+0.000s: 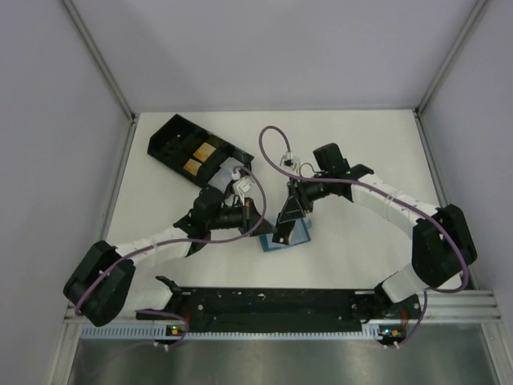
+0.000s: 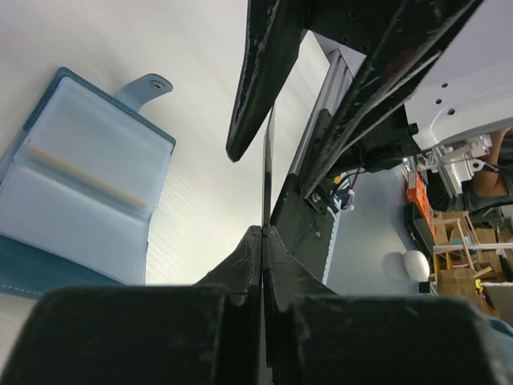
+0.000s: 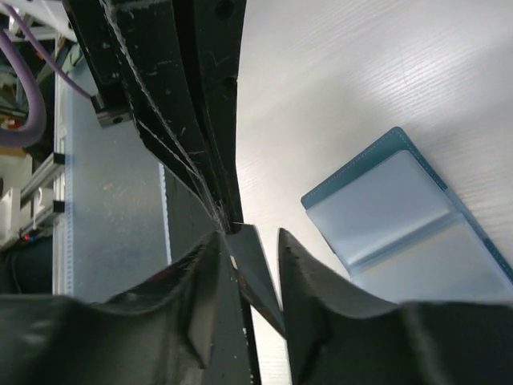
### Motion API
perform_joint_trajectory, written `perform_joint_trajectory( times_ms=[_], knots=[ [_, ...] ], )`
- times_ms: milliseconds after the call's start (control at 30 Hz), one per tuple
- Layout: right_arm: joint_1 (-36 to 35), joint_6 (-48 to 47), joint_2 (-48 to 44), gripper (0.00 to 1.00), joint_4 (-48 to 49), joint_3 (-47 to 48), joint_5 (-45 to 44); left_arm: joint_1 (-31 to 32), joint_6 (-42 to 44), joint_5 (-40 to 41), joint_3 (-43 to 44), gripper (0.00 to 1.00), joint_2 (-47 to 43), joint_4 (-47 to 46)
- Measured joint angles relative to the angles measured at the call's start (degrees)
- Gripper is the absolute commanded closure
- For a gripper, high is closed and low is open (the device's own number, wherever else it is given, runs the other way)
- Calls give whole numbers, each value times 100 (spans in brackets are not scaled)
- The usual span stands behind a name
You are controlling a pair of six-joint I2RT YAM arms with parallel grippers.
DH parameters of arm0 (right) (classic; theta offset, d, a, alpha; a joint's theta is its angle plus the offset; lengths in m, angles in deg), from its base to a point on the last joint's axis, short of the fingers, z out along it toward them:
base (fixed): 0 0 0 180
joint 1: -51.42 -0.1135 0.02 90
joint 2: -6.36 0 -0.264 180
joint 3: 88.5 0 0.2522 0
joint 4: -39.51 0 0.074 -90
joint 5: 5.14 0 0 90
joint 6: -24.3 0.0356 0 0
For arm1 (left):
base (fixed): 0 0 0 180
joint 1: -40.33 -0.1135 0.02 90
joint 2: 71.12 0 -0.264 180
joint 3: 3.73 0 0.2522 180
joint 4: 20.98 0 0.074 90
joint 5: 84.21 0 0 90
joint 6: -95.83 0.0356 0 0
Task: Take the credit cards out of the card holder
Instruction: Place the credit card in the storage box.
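Note:
The blue card holder [image 1: 299, 237] lies open on the white table, its pale inner panels up; it also shows in the left wrist view [image 2: 80, 176] and in the right wrist view [image 3: 409, 216]. My left gripper [image 1: 263, 227] [image 2: 263, 233] is shut on a thin dark card [image 2: 266, 172], seen edge-on, above the holder. My right gripper [image 1: 281, 217] [image 3: 252, 233] is open, and its jaws stand either side of the same card [image 3: 256, 273], with a gap at one finger. A tan card edge shows inside a holder pocket.
A black compartmented tray [image 1: 172, 136] stands at the back left with tan and yellow cards [image 1: 200, 159] in it. A black rail [image 1: 272, 301] runs along the near edge. Grey walls close the table at the sides and back.

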Motion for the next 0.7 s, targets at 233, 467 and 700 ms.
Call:
perform_joint_trajectory(
  times_ms=[233, 467, 700],
  knots=[
    [-39, -249, 72, 100, -286, 44, 229, 0, 472, -216, 330, 100, -48, 713],
    [-39, -20, -107, 100, -210, 28, -20, -22, 815, 236, 531, 44, -557, 1460],
    [-39, 1370, -1261, 100, 1209, -728, -1123, -57, 560, 1716, 551, 16, -1930, 1753]
  ],
)
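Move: My left fingers hold the dark credit card by its left end, so its middle is about 3 cm to that hand's right and level with it; from my half-open right hand it is some 2 cm left, 2 cm back and 1 cm down. The open card holder lies on the table about 13 cm below my left hand, 6 cm to its right and 3 cm ahead. The storage box's middle is roughly 27 cm ahead and 19 cm left of my left hand. I pass the card across: my right hand eases back about 1 cm and shuts its fingers on the card near its right-hand end, while my left keeps its pinch. Then my left hand opens wide and draws off up, left and forward, about 9 cm in all and swinging counter-clockwise, as my right lifts the card a little over 3 cm and turns some 15 degrees clockwise. ##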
